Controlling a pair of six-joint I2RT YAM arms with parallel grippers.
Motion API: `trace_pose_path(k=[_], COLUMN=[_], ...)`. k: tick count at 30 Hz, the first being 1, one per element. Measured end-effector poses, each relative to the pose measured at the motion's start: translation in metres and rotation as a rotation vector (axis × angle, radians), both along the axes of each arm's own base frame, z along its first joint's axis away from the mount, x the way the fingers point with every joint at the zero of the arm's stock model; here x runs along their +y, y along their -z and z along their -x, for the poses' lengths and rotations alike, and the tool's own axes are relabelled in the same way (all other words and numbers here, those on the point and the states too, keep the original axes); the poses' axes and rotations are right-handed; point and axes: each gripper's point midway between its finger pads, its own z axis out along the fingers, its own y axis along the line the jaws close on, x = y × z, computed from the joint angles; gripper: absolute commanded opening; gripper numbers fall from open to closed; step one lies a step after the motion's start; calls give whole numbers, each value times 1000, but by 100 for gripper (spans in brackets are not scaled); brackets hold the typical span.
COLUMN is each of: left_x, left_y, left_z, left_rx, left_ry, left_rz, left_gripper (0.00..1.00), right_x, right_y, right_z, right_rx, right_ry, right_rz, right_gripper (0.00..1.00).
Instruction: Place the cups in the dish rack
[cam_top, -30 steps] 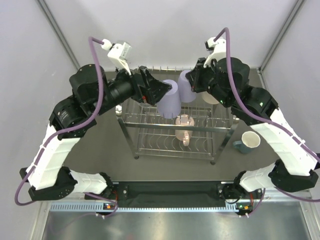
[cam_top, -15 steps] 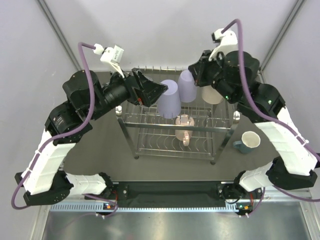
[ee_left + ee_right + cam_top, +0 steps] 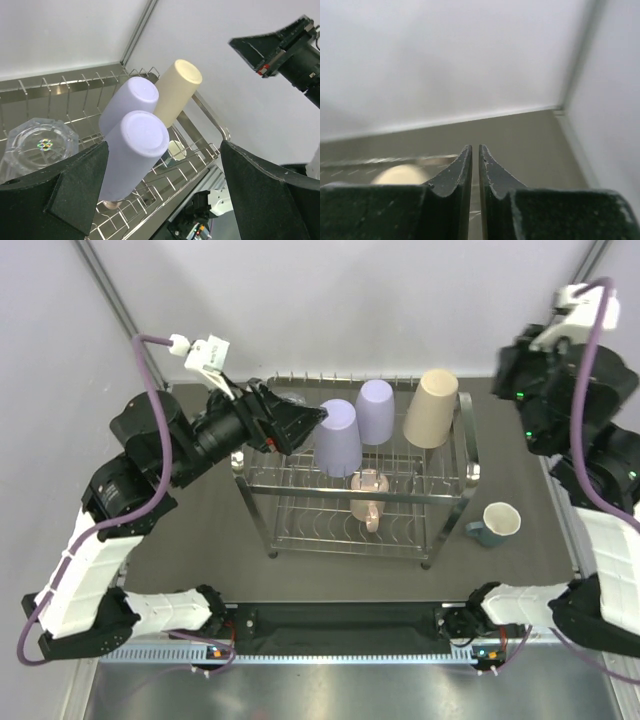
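The dish rack [image 3: 272, 502] stands mid-table. On its top tier, upside down, are two lavender tumblers [image 3: 337, 437] [image 3: 375, 412] and a beige tumbler [image 3: 431, 408]. A pink mug [image 3: 369, 485] sits in the middle of the rack, in front of them. A teal mug [image 3: 495, 523] stands on the table right of the rack. My left gripper [image 3: 308, 424] is wide open beside the nearer lavender tumbler [image 3: 132, 160] and holds nothing. A clear glass [image 3: 37, 149] rests at the rack's left end. My right gripper [image 3: 475, 150] is raised far right with only a thin slit between its fingers, and nothing is in it.
Grey walls close in the table on both sides and at the back. The right arm [image 3: 575, 410] hangs high over the table's right edge. The arm bases sit along the near edge [image 3: 340, 625].
My right arm has swung up and to the right, away from the rack, leaving the beige tumbler on the top tier. My left arm has drawn back slightly to the left.
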Motion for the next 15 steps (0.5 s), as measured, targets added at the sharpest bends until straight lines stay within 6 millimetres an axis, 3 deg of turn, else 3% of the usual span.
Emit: trace_pose_path(k=[5,8,11,15], left_x=[23,46,69,106], left_y=[-12,-25,-30,-25], left_z=[11,24,37,58], left_rx=[-47,-100,-142,-179], left_ry=[-34,-61,-88,-131], left_rz=[44,76,93,117], left_gripper=[98,98,98,98], right_x=[-101,-139,-169,-185], right_y=[10,33,75,153], right_z=[25,37,34,22], right_rx=[6,48,152,348], right_ry=[357,512,646,716], right_rz=[55,68,46,-50], right_gripper=[22,31,44,54])
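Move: The teal mug on the table right of the dish rack lies about 14 cm to the right of the right hand, 5 cm nearer the base and nearly 50 cm below. The cream cup on the upper tier is about 8 cm left, 4 cm ahead and 16 cm below; the pink mug on the lower tier is some 18 cm left, 4 cm back and 42 cm down. From the left hand the teal mug is about 46 cm right and 5 cm ahead; the front purple cup is 8 cm ahead, 5 cm right. Touching nothing, the right hand heads for the teal mug, swinging fast about 18 cm to the right away from the rack and then sinking some 15 cm, while it turns roughly 40 degrees clockwise, tips downward and opens its nearly shut fingers about halfway. The left hand, empty and still wide open, backs off from the front purple cup, leftwards and back towards its base. ##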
